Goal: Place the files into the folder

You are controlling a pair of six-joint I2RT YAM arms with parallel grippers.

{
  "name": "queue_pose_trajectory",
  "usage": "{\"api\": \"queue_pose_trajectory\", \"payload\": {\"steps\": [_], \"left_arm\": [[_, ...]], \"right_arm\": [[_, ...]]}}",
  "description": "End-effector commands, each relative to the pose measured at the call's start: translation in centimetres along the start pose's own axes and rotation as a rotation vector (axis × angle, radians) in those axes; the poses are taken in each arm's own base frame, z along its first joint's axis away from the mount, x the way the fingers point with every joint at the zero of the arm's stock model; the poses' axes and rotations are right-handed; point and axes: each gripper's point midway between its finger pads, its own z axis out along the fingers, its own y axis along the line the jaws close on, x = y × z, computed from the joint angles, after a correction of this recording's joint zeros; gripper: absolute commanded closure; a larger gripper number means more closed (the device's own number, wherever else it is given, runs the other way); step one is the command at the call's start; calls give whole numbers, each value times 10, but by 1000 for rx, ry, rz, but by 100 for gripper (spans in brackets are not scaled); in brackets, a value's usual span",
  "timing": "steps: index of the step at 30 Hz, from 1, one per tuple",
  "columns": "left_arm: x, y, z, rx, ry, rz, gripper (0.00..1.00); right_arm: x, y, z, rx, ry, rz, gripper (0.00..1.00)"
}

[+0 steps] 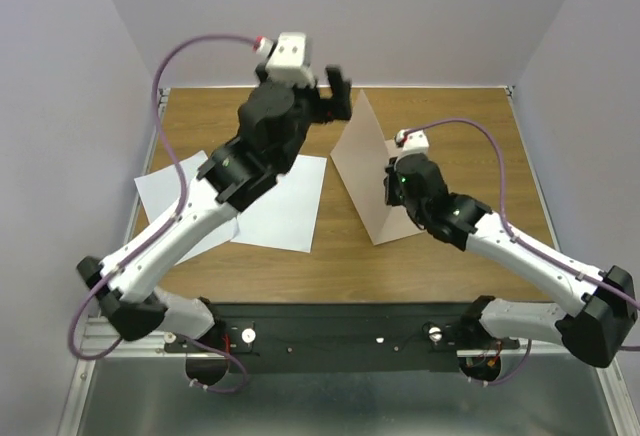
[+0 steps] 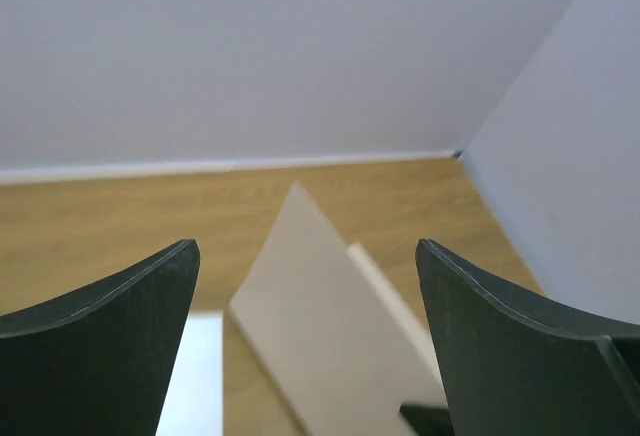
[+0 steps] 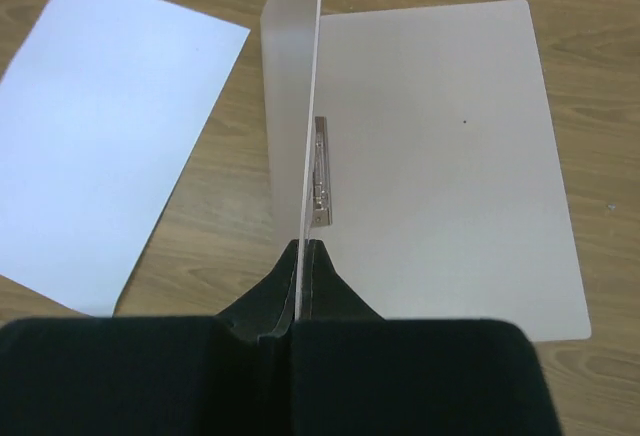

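Note:
The folder (image 1: 362, 171) is pale tan and stands open near the table's middle. One half lies flat (image 3: 450, 166) and the cover (image 3: 290, 96) is held upright. My right gripper (image 3: 305, 246) is shut on the cover's near edge, just in front of the small metal clip (image 3: 320, 181). It sits at the folder's right side (image 1: 392, 181) in the top view. The files, white sheets (image 1: 275, 201), lie overlapping on the table left of the folder (image 3: 110, 146). My left gripper (image 1: 337, 96) hangs open above the table's far part, empty, its jaws wide (image 2: 308, 248) with the folder (image 2: 320, 326) below and beyond.
The wooden table (image 1: 440, 121) is closed in by pale walls at the back and both sides. The left arm (image 1: 200, 206) stretches across the sheets and hides part of them. A black rail (image 1: 340, 336) with the arm bases runs along the near edge.

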Motion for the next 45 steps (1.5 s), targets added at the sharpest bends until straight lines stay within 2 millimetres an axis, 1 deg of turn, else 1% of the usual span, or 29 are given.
{"api": "queue_pose_trajectory", "payload": {"steps": [1,2,4,5,7,8,10,11,13,15,16,17,18,19,20,21,22,27,30,31,32,34,35,38,39,41,42,44,45], "left_arm": [[50,70,-60,-189,30,-294,2],[57,85,-83,-206,29,-319,2],[65,102,-103,-250,30,-377,2],[80,117,-121,-298,73,-372,2],[91,136,-138,-387,76,-436,2],[101,148,-152,-425,104,-427,2],[102,157,-162,-458,97,-451,1],[100,163,-172,-472,93,-453,2],[96,169,-179,-492,73,-467,2],[93,176,-188,-512,63,-464,2],[93,178,-190,-518,59,-468,2],[93,181,-194,-526,58,-470,2],[94,182,-196,-531,59,-469,2],[94,184,-197,-540,58,-470,2],[95,186,-199,-546,59,-471,2],[96,186,-199,-547,60,-476,2],[96,187,-199,-552,57,-476,2],[95,187,-201,-550,55,-488,2],[95,188,-204,-553,55,-485,2],[96,188,-204,-553,57,-493,2],[97,190,-206,-556,58,-493,2],[98,190,-208,-550,59,-497,1],[100,190,-208,-546,62,-497,2],[105,188,-206,-532,72,-486,2],[106,187,-205,-523,73,-478,2],[111,180,-196,-496,84,-470,2],[113,178,-193,-484,96,-444,2],[120,171,-182,-475,116,-434,1],[123,170,-178,-475,123,-429,2]], "right_arm": [[13,7,-13,169,24,-233,96],[13,4,-15,225,18,-265,95],[21,30,-16,226,32,-333,94],[24,31,-18,260,32,-361,91],[42,58,-17,251,47,-453,89],[41,67,-18,264,41,-451,86],[52,89,-20,236,50,-469,81],[69,99,-15,227,82,-486,77],[78,127,-19,174,81,-482,70],[93,152,-20,124,101,-471,50],[97,161,-21,104,106,-459,45],[104,170,-22,77,126,-453,31],[114,180,-24,56,136,-473,26],[112,189,-26,41,129,-469,25],[114,195,-27,33,125,-476,13],[120,203,-29,14,130,-483,12],[121,211,-29,-6,132,-472,0],[149,260,-41,-217,206,-435,0],[151,279,-53,-346,227,-382,0],[147,281,-56,-367,219,-363,0],[130,286,-65,-405,187,-320,0],[120,277,-69,-386,158,-275,0],[104,273,-76,-382,132,-208,0],[89,243,-71,-301,85,-122,0],[68,229,-67,-295,76,-56,0],[64,204,-53,-280,119,27,0],[47,180,-36,-266,138,108,0],[40,142,-14,-199,137,174,0],[25,105,7,-104,106,231,0]]}}
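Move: The right hand pinches the folder's raised cover some 15 cm above the table; the bare table this cover is swung towards is about 17 cm left and 5 cm ahead. The spine stands about 10 cm left and 8 cm ahead, the right file 30 cm left and 8 cm ahead. From the empty left hand, high over the table, the left file lies some 40 cm left, 3 cm ahead and 43 cm below, the right file 15 cm left and 5 cm ahead. Leftward and back, sinking some 9 cm, the right hand swings the cover about 24 cm over past the spine, rolling its left side down, and opens wide to let go of it; then it rises and eases back forward and right. The open left hand clears out left, down and back, about 20 cm leftward, towards the left file, tipping down and turning counter-clockwise. ##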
